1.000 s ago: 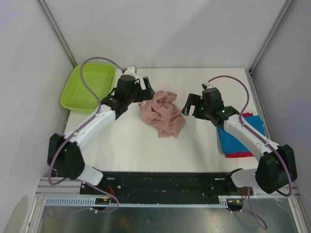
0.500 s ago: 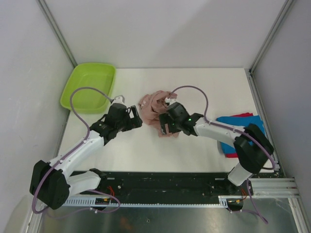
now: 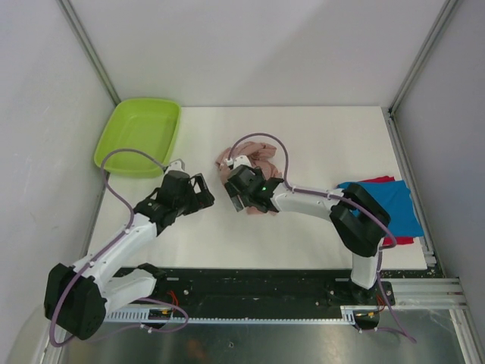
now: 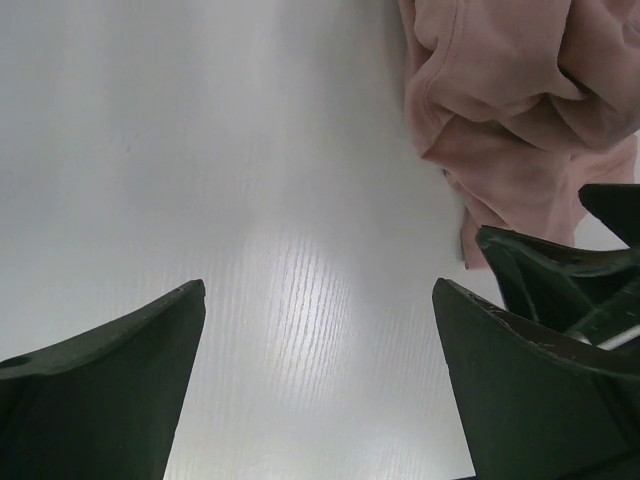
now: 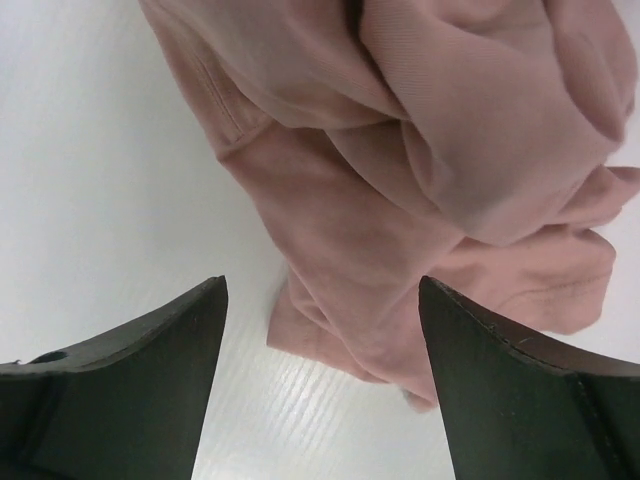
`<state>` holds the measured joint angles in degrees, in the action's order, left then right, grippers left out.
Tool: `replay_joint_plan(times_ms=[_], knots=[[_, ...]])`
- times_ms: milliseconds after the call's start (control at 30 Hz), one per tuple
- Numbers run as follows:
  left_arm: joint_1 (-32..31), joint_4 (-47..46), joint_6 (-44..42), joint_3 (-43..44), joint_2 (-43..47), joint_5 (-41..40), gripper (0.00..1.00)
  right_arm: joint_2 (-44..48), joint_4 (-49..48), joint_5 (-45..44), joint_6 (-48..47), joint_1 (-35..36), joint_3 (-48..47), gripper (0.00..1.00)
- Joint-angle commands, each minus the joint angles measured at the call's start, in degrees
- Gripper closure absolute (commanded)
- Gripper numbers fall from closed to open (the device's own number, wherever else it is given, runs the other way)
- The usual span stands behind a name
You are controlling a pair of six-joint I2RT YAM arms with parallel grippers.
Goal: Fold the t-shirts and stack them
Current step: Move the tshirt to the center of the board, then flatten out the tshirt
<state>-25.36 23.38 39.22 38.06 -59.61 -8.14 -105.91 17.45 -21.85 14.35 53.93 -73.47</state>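
Observation:
A dusty pink t-shirt (image 3: 256,159) lies crumpled at the middle of the white table. My right gripper (image 3: 241,196) hangs over its near edge and hides part of it. In the right wrist view the right gripper (image 5: 322,285) is open, and the pink t-shirt's (image 5: 440,150) loose corner lies between its fingers without touching them. My left gripper (image 3: 201,191) is open to the left of the shirt. The left wrist view shows the left gripper (image 4: 318,290) with only bare table between its fingers and the pink t-shirt (image 4: 510,110) at upper right. A folded blue t-shirt (image 3: 390,205) lies on a red one (image 3: 402,240) at the right.
A lime-green tub (image 3: 140,136) stands at the table's far left corner. Grey walls and metal posts close in the table on three sides. The right gripper's dark body (image 4: 590,270) shows close by in the left wrist view.
My right arm has swung left from beside the shirt to its near edge, its jaws narrowing a little. My left arm has drawn back toward me, away from the shirt's far left side.

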Motion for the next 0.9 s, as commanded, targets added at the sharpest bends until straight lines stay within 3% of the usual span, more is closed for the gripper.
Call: replay_joint_plan(times_ms=[0, 433, 667, 867], knots=[[1.25, -0.07, 1.21, -0.56, 2.56, 1.1, 0.01, -3.26, 0.46, -4.14, -3.11, 0.5, -3.99, 0.19], [2.82, 0.62, 1.12, -1.96, 4.19, 2.39, 0.01, -8.33, 1.61, -5.62, -4.47, 0.55, -10.17, 0.29], [2.95, 0.7, 1.08, -2.39, 4.69, 2.81, 0.01, -11.45, 4.21, -4.39, -3.32, 0.0, -14.16, 0.57], [2.93, 0.69, 1.1, -2.97, 4.77, 3.12, 0.01, -11.34, 4.62, -1.89, -2.97, -0.07, -13.99, 0.49]])
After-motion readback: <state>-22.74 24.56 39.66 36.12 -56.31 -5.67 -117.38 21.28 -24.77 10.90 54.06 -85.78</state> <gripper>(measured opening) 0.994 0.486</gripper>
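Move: From the right hand, the middle of the pink t-shirt lies about 8 cm ahead, 4 cm to the right and some 5 cm below, and its narrow near end is right under the fingers. The open left gripper is about 11 cm to the right hand's left, nearly level ahead, and the green basket stands 31 cm left and 21 cm farther out. From the left hand, the t-shirt is about 9 cm ahead, 14 cm right and 8 cm below. Sinking about 2 cm at first, the right hand then works forward and left over the near-left part of the pink t-shirt, some 4 cm in all, lifting about 1 cm on the way and dipping again at the end. Its fingers close from nearly wide to about half open, close above the cloth; contact can't be seen. ##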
